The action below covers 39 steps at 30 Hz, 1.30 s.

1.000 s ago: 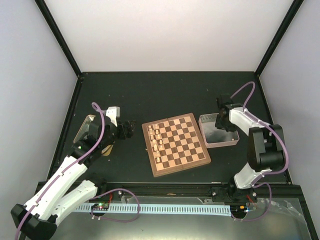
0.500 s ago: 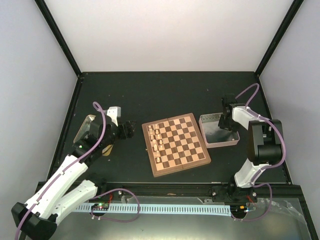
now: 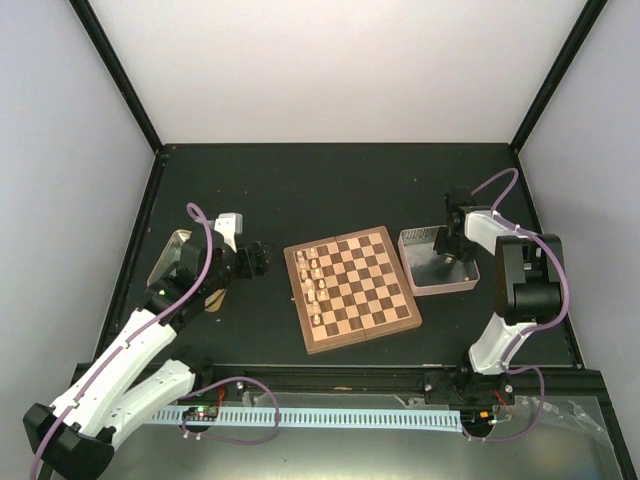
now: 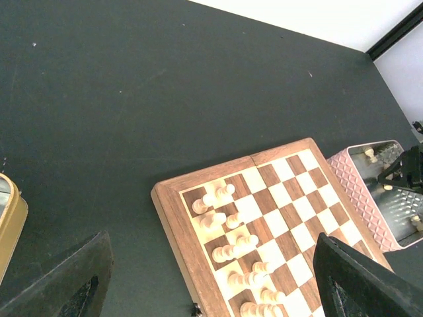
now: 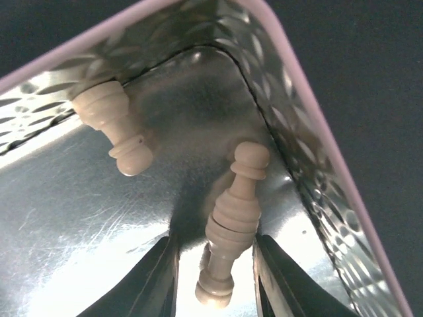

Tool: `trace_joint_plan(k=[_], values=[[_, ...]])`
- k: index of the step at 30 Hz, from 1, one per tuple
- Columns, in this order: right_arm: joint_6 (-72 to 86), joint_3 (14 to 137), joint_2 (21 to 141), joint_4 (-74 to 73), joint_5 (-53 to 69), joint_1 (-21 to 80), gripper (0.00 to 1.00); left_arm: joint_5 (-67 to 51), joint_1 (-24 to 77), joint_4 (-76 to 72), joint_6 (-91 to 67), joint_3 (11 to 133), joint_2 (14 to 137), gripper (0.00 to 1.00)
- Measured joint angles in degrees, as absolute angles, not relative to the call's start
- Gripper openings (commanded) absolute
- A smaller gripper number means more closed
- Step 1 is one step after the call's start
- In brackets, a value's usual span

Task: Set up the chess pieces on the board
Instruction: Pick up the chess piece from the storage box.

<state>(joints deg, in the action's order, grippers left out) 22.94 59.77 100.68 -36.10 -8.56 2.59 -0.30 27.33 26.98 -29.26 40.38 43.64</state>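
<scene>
The board (image 3: 350,288) lies mid-table, with several pale chess pieces (image 3: 312,280) standing along its left columns. The left wrist view shows these pieces (image 4: 231,244) on the board (image 4: 291,198). My left gripper (image 3: 258,258) hovers open just left of the board, holding nothing (image 4: 211,241). My right gripper (image 3: 447,245) reaches down into the pink-rimmed metal tray (image 3: 440,290). There its fingers (image 5: 215,247) straddle an upright pale pawn (image 5: 241,198). The right finger is at the pawn and a gap shows on the left. A second pale piece (image 5: 115,129) lies by the tray wall (image 5: 317,132).
A gold tin (image 3: 170,258) sits at the left, under my left arm, and its edge (image 4: 10,218) shows in the left wrist view. The tray (image 4: 350,185) stands close against the board's right side. Black posts and pale walls frame the table.
My right gripper has dropped deeper into the tray and its jaws have narrowed around the pale pawn. The left arm has not moved.
</scene>
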Motion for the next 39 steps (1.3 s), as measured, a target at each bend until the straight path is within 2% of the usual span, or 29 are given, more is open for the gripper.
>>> trace_joint_plan(k=[5, 12, 14, 20, 27, 32, 39], values=[[22.9, 59.8, 100.7, -35.9, -7.6, 2.6, 0.27, -0.3, 27.3, 27.0, -29.3, 40.4, 43.6, 0.85], [24.7, 59.9, 100.7, -36.1, -7.5, 2.6, 0.07, -0.3, 27.3, 27.0, -29.3, 40.4, 43.6, 0.85], [25.3, 59.9, 100.7, -36.0, -7.3, 2.6, 0.05, -0.4, 27.3, 27.0, -29.3, 40.4, 43.6, 0.85], [26.5, 57.9, 98.7, -34.7, -5.8, 2.5, 0.02, -1.3, 27.3, 27.1, -29.3, 40.8, 43.6, 0.85], [24.1, 52.6, 83.6, -31.4, 2.2, 3.7, 0.02, -6.9, 27.3, 24.6, -29.7, 41.2, 43.5, 0.85], [20.9, 50.0, 72.0, -25.9, 12.8, 9.4, 0.02, -16.8, 27.3, 16.6, -31.5, 41.1, 43.5, 0.85], [21.2, 45.5, 61.4, -14.1, 29.8, 23.1, 0.02, -31.6, 27.4, 6.3, -36.8, 41.1, 46.6, 0.84]])
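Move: The chess piece I want lies on the box floor between my open right fingers, its middle about 2 cm ahead of them at the same height. A second piece rests by the far wall, some 6 cm ahead and 2 cm left; a third about 6 cm back and 3 cm right. The chessboard's middle is roughly 27 cm left and 9 cm back. From my left hand the wanted piece is about 47 cm right, 10 cm ahead and 20 cm lower. I keep my right hand down in the box while its fingers close on the base end of the piece, then lift it about 20 cm out and swing some 22 cm left and a little back to the board's far right corner, tipping my fingers up from pointing down until they aim left. Late on, my empty, open left hand rises about 8 cm and goes as far right, turning clockwise towards the right one. ##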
